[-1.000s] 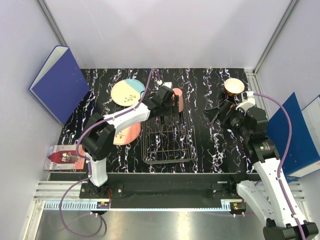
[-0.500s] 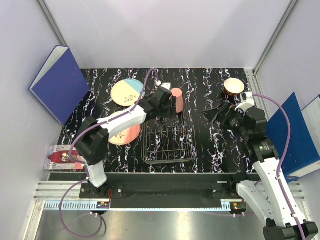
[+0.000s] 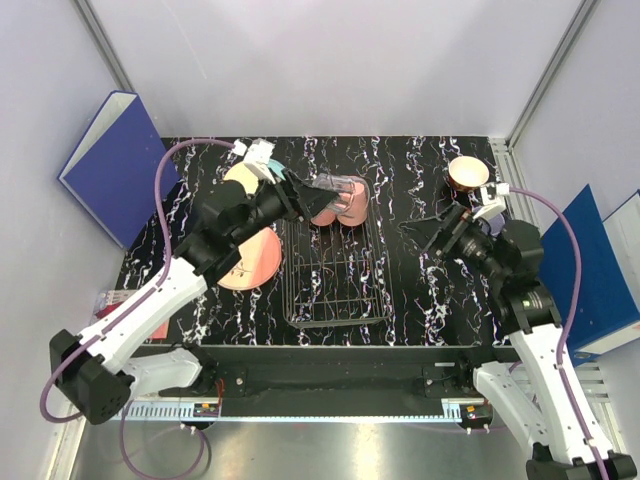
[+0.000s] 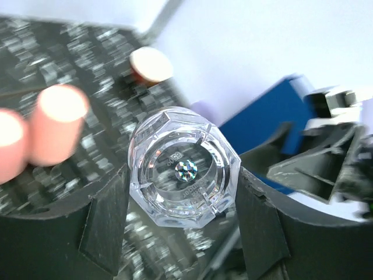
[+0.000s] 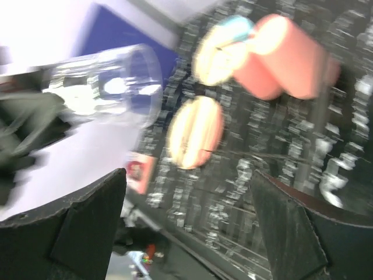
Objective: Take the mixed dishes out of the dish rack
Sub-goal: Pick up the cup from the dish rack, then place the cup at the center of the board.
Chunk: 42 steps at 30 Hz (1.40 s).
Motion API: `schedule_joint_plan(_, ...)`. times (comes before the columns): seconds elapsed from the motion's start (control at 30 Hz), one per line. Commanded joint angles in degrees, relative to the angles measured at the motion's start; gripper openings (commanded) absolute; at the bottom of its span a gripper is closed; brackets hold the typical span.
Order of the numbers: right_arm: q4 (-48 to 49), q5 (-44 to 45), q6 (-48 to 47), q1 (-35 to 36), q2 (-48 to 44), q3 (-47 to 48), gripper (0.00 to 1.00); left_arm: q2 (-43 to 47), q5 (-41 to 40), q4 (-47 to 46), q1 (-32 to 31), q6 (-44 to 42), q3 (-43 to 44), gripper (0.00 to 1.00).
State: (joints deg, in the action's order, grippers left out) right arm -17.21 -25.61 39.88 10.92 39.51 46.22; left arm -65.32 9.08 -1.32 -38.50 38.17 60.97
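My left gripper [image 3: 322, 192] is shut on the clear glass [image 3: 340, 187] and holds it on its side above the far end of the wire dish rack [image 3: 335, 285]. In the left wrist view the glass's base [image 4: 183, 169] sits between both fingers. Two salmon-pink cups [image 3: 350, 207] stand just beyond it in the rack [image 4: 55, 125]. On the table lie a salmon-pink plate [image 3: 252, 263], a blue-and-cream plate [image 3: 238, 176] partly behind the arm, and a red bowl [image 3: 467, 175]. My right gripper [image 3: 440, 233] is open and empty, right of the rack [image 5: 189, 227].
A blue binder [image 3: 115, 165] leans on the left wall and more binders [image 3: 600, 270] stand at the right. A red booklet [image 3: 128, 315] lies at the table's near left edge. The rack's near half holds no dishes.
My left gripper closed on the clear glass and lifted it out of the rack while the arm swung back to the left. The right gripper shifted slightly, still open.
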Motion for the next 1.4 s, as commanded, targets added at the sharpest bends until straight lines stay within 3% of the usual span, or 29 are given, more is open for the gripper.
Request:
schedule_joint_plan(0.0,12.88,-9.71,7.49,0.51,-5.49,-0.25,0.94,-1.47,17.09,-25.55,3.78,13.4,-6.11,0.0)
schedule_joint_plan(0.27,16.69,-12.8,11.98,0.51,-4.79,1.16,0.93,-4.82,22.29,-39.54,3.96,23.52,-7.97,0.0)
schedule_joint_plan(0.6,24.41,-12.8,14.35,1.3,-0.22,0.28,0.9,-4.64,22.82,-40.51,2.73,24.4,-8.5,0.0)
schedule_joint_plan(0.9,24.69,-10.43,11.37,7.27,5.75,2.56,0.85,-8.24,23.26,-42.45,0.62,25.2,-7.01,0.0)
schedule_joint_plan(1.1,20.82,-6.57,7.32,11.49,8.39,4.41,0.44,-7.98,23.61,-42.01,0.27,24.67,-7.36,0.0)
schedule_joint_plan(1.13,20.82,-5.78,7.32,11.67,8.22,4.23,0.31,-7.81,23.61,-41.57,0.27,24.32,-7.44,0.0)
schedule_joint_plan(1.2,20.38,-5.07,7.15,11.85,7.87,4.23,0.15,-7.02,23.35,-40.08,0.27,23.18,-7.62,0.0)
schedule_joint_plan(1.23,19.42,-4.2,6.97,11.85,7.69,4.41,0.0,-6.75,23.0,-39.38,0.27,22.48,-7.36,0.0)
schedule_joint_plan(1.27,18.45,-3.67,6.18,11.85,7.52,4.84,0.0,-6.49,22.74,-38.15,0.36,21.43,-7.1,0.05)
schedule_joint_plan(1.37,11.61,0.19,2.33,11.93,6.81,8.09,0.0,-3.6,19.58,-25.96,1.14,13.44,-3.76,0.52)
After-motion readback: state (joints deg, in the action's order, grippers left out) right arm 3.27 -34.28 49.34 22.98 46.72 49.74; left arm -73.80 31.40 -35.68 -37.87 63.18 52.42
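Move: The left hand still holds the clear cup by its base, rim away from it; the open right gripper waits about 19 cm to its right, 3 cm nearer the base and 6 cm lower. From the right hand the clear cup's middle lies some 15 cm left, 5 cm ahead and 6 cm above. The big pink cup in the rack is about 16 cm ahead of the left hand, 8 cm right and 23 cm down; the small pink cup is some 15 cm straight ahead, equally low. The left hand keeps its hold on the clear cup's base and carries it about 5 cm right and 4 cm back towards the right gripper, the wrist turning clockwise by some 25 degrees and rolling its left side down. The right hand first rises about 7 cm while drawing back, then swings left to the cup, 8 cm in all, turning counter-clockwise some 20 degrees, and its wide-open fingers close almost fully to pinch the wall at the rim. ##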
